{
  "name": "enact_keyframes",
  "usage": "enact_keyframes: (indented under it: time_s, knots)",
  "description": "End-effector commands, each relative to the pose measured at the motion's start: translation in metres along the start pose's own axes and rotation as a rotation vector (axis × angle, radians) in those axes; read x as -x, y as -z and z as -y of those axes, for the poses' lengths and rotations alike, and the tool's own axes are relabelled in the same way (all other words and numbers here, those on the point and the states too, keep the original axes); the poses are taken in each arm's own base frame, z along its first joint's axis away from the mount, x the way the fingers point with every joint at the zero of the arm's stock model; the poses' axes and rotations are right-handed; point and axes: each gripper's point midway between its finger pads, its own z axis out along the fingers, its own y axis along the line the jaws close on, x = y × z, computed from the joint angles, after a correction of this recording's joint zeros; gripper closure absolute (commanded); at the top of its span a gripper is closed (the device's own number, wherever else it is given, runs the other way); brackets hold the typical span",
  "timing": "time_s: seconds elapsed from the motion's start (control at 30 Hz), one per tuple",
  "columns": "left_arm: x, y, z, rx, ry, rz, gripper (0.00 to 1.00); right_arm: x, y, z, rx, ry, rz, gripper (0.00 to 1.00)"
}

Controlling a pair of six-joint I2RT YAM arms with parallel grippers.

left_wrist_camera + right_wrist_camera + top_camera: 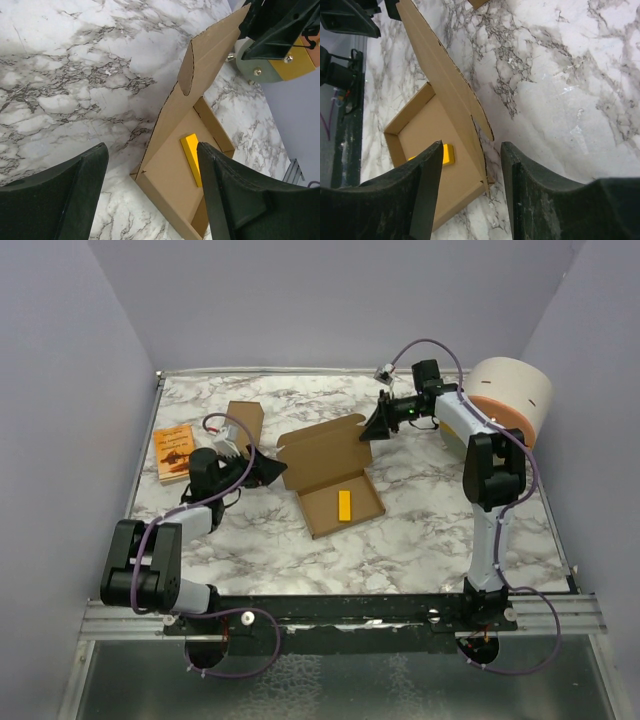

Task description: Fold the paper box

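The paper box (322, 508) lies mid-table as a shallow brown tray, and its lid flap (325, 450) is tilted up at the far side. A flat yellow block (345, 505) lies inside the tray. My left gripper (274, 472) is at the box's left corner and stands open. In the left wrist view that corner of the box (170, 175) sits between the fingers without touching them. My right gripper (372, 425) is at the lid's right end, also open. The lid's side edge (470, 115) runs into the gap between its fingers (420, 190).
A small orange booklet (175, 452) lies at the far left. A narrower brown cardboard box (243, 422) stands just behind my left arm. A large white and orange roll (512, 395) sits at the back right beside the right arm. Grey walls close in three sides.
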Motion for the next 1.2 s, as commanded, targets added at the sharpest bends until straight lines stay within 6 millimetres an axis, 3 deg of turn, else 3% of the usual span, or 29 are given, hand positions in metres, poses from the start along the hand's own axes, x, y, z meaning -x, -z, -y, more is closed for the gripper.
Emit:
enact_keyframes:
  time_s: [0.0, 0.13, 0.4, 0.6, 0.87, 1.0, 1.17]
  knots:
    - [0.015, -0.005, 0.015, -0.087, -0.047, 0.022, 0.28, 0.003, -0.002, -0.006, 0.042, 0.002, 0.01, 0.54]
    - [0.017, -0.011, 0.012, -0.09, -0.061, 0.019, 0.29, 0.003, -0.003, -0.008, 0.051, 0.007, 0.01, 0.59]
    - [0.018, -0.022, 0.014, -0.147, -0.046, -0.017, 0.54, 0.002, -0.004, -0.011, 0.065, 0.011, 0.011, 0.69]
    - [0.017, -0.022, 0.015, -0.156, -0.048, -0.021, 0.63, 0.003, -0.005, -0.013, 0.07, 0.021, 0.009, 0.76]
    - [0.021, -0.022, 0.018, -0.159, -0.081, -0.012, 0.86, 0.006, 0.001, -0.021, 0.052, 0.064, 0.001, 0.98]
    - [0.029, -0.021, 0.024, -0.132, -0.158, 0.034, 0.98, 0.01, 0.008, -0.033, 0.019, 0.096, 0.008, 0.99]
    - [0.034, -0.03, 0.036, 0.01, -0.31, 0.085, 1.0, 0.02, 0.02, -0.045, -0.145, 0.132, 0.07, 0.99]
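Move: The raised lid's left edge stands about 2 cm ahead and 1 cm right of the left hand, level with its open fingers. The lid's right edge lies between the right fingers, roughly 1 cm back of that hand. The yellow block in the tray is some 5 cm back, 14 right and 8 below the left hand, and about 13 back, 5 left and 8 below the right; a brown carton sits roughly 11 ahead, 8 left and 7 below the left hand. Both grippers close right down on the lid's opposite side edges, the left hand first easing about 2 cm forward and 1.5 cm right, turning slightly clockwise so its tips straddle the card. Then, with the card pinched, the right hand draws back towards the base, some 3 cm in all and mostly at the end, while the left edges a little further right and up. ##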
